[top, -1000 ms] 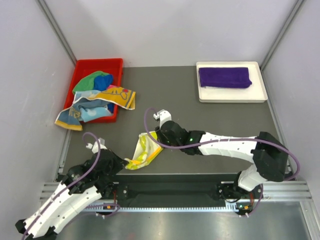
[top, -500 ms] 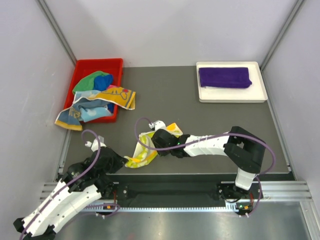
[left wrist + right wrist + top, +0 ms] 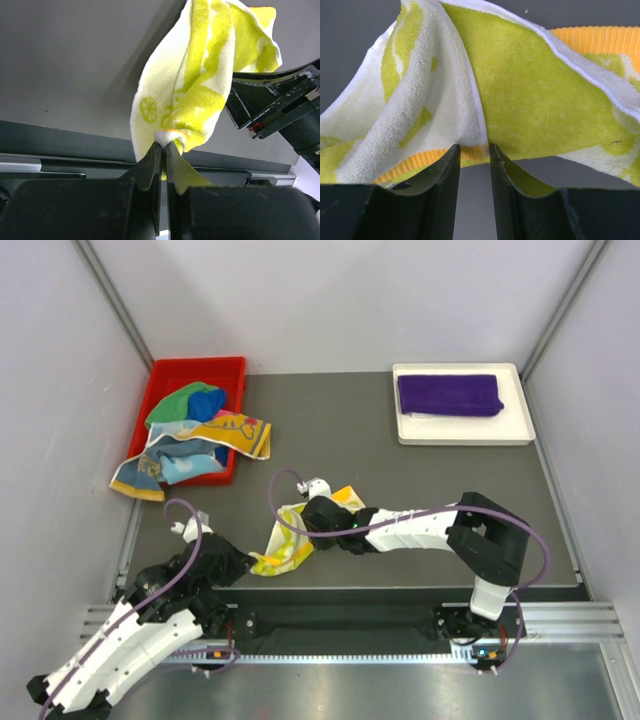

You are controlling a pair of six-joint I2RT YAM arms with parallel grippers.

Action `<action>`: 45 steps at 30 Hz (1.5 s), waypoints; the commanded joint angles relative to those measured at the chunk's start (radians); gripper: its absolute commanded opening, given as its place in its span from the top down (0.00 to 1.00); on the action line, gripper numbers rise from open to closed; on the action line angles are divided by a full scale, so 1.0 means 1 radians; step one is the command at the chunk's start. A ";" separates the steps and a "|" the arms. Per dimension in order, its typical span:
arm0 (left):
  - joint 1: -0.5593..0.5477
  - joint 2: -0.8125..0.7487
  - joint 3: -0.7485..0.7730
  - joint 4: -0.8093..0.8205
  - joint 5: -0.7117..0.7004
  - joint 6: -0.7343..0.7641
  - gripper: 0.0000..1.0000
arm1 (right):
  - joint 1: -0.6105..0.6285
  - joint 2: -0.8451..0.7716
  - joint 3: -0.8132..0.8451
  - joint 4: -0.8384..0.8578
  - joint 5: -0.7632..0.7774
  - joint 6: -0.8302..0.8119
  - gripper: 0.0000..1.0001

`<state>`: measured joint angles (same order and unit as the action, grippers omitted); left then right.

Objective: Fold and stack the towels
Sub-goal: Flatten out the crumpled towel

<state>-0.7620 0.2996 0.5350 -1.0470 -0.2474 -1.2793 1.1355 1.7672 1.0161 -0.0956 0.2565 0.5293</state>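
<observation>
A pale yellow printed towel (image 3: 285, 545) hangs bunched between my two grippers near the table's front edge. My left gripper (image 3: 250, 562) is shut on one of its corners, and the cloth rises from the pinched tips (image 3: 163, 145). My right gripper (image 3: 305, 512) is part open, with a fold with an orange hem between its tips (image 3: 474, 147). The towel (image 3: 530, 105) fills that wrist view. A plain purple towel (image 3: 448, 394) lies folded in the white tray (image 3: 410, 430). Several multicoloured towels (image 3: 195, 430) are heaped in and over the red bin (image 3: 195, 368).
The red bin stands at the back left and the white tray at the back right. Grey walls with metal posts close in the table. A black rail (image 3: 340, 620) runs along the front edge between the arm bases.
My right gripper has moved down, and the yellow towel has bunched up with a flap now showing behind it. The left gripper has stayed put.
</observation>
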 commanded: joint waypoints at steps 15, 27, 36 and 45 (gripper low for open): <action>0.000 0.153 0.132 0.088 0.040 0.205 1.00 | -0.006 -0.225 0.018 -0.099 0.081 0.047 1.00; 0.000 0.376 0.569 0.153 -0.001 0.541 1.00 | -0.013 -0.685 0.136 -0.296 0.228 -0.018 1.00; 0.000 0.559 0.934 0.238 0.049 0.756 1.00 | -0.013 -0.778 0.380 -0.386 0.311 -0.136 1.00; 0.000 0.582 1.094 0.269 0.091 0.862 1.00 | -0.010 -0.813 0.510 -0.414 0.282 -0.186 1.00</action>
<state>-0.7620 0.8818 1.5776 -0.8406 -0.1745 -0.4816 1.1290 0.9695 1.4654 -0.4950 0.5323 0.3855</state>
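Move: The orange-hemmed corner of the crumpled towel sits right between my right fingertips, which are still partly open. My left hand already pinches another corner, and from that hand the orange-hemmed corner lies about 8 cm ahead, 16 cm to the right and some 6 cm lower. The towel's far orange end is roughly 7 cm ahead and 7 cm to the right of my right hand. I shut my right fingers on the orange-hemmed corner, sinking about a centimetre as I do, then raise it fast, some 40 cm up and 15 cm to the right. My left hand keeps its pinch and climbs about 33 cm with a little forward travel. Both wrists tip up by some 45 degrees, drawing the two corners apart. ##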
